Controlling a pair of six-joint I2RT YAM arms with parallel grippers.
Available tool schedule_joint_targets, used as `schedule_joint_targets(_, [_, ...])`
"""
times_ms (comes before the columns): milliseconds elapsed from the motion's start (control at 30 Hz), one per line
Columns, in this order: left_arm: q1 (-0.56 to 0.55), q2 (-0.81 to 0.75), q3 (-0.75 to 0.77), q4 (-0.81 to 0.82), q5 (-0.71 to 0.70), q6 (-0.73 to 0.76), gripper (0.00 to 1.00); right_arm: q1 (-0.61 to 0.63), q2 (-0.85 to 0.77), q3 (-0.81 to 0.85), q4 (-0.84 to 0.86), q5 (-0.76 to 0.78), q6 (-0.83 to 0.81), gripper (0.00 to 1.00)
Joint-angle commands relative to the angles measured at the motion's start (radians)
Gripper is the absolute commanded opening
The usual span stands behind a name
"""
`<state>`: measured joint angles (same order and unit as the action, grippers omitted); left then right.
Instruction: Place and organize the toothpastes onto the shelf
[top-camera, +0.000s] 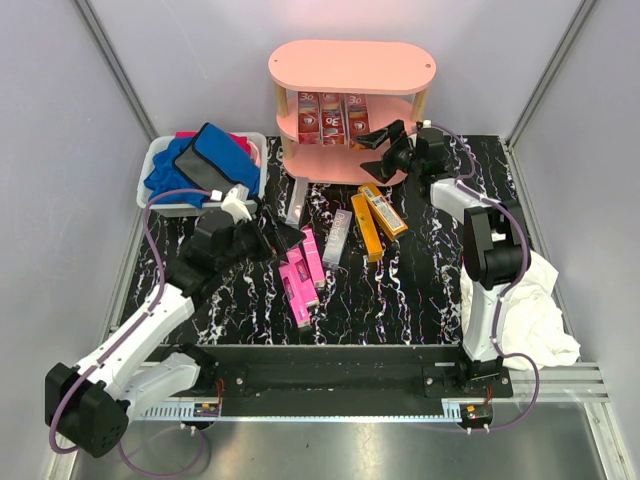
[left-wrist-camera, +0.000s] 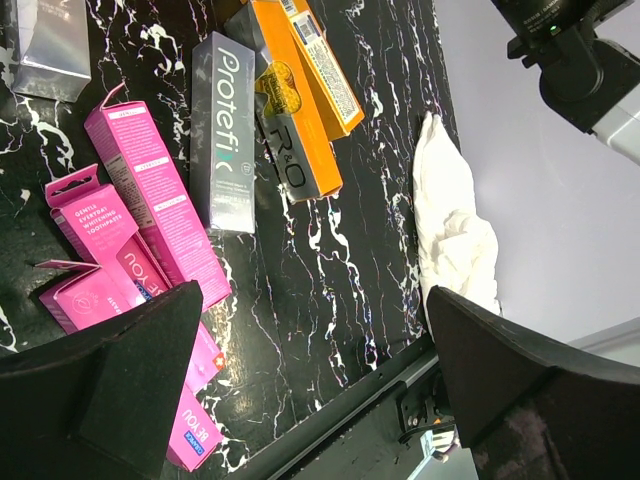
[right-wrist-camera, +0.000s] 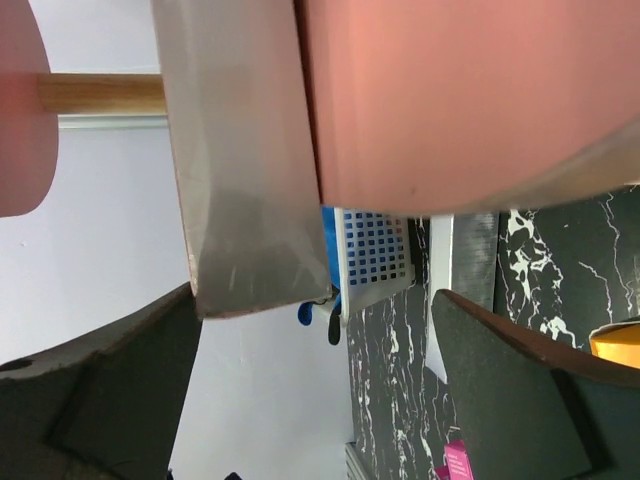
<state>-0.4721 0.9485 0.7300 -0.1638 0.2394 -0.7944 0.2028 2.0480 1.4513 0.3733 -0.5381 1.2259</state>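
Observation:
The pink shelf stands at the back with three dark red toothpastes upright on its middle tier. My right gripper is open at the shelf's right end. In the right wrist view a silver-grey box rests against a pink tier, just beyond the spread right gripper and untouched. On the table lie pink boxes, a silver box and orange boxes. My left gripper hovers open over the pink boxes, its jaws empty.
A white bin holding blue cloths sits left of the shelf. Another silver box lies by the shelf's foot. A white cloth is bunched at the table's right edge, also seen as white cloth in the left wrist view.

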Motion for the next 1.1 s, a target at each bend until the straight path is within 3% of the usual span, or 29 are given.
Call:
schedule_joint_targets(0, [0.004,-0.024,-0.009,0.052,0.028,-0.012,0.99,0.006,-0.106,-0.025,0.006,0.010,-0.022,1.00])
schedule_joint_targets(367, [0.004,-0.040,-0.027,0.052,0.020,-0.009,0.99,0.007,-0.190,-0.098,0.061,-0.016,-0.014,1.00])
schedule_joint_targets(500, [0.004,-0.034,-0.035,0.041,0.021,0.006,0.99,0.006,-0.273,-0.205,0.047,0.004,-0.048,1.00])
schedule_joint_targets(733, [0.004,-0.002,-0.011,-0.039,-0.005,0.070,0.99,0.006,-0.513,-0.403,-0.034,0.067,-0.141,1.00])
schedule_joint_targets(1067, [0.003,0.079,0.043,-0.215,-0.041,0.169,0.99,0.006,-0.926,-0.653,-0.352,0.216,-0.298,1.00])
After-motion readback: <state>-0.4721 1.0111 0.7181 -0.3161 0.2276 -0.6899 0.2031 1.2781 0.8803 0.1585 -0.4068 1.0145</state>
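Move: My right hand stands open at the front end of the third red toothpaste on the middle shelf, whose middle is about 9 cm ahead and 4 cm left. On the table, some 16 cm below, the labelled orange toothpaste lies 5 cm back and 2 right, the plain orange one 10 back and 2 left. For my left hand, the pink toothpaste pile is 3 cm right, 1 ahead and 16 below; the grey Protefix pack is 11 right, 12 ahead. I pull my open right hand back off the shelf, rising first by a few centimetres, then speeding up straight back and a little right, about 16 cm in all, up 5, with a slight roll. My wide-open left hand barely stirs at first, then sinks roughly 6 cm towards the pink pile, fingers tipping down some 10 degrees, still touching nothing. ##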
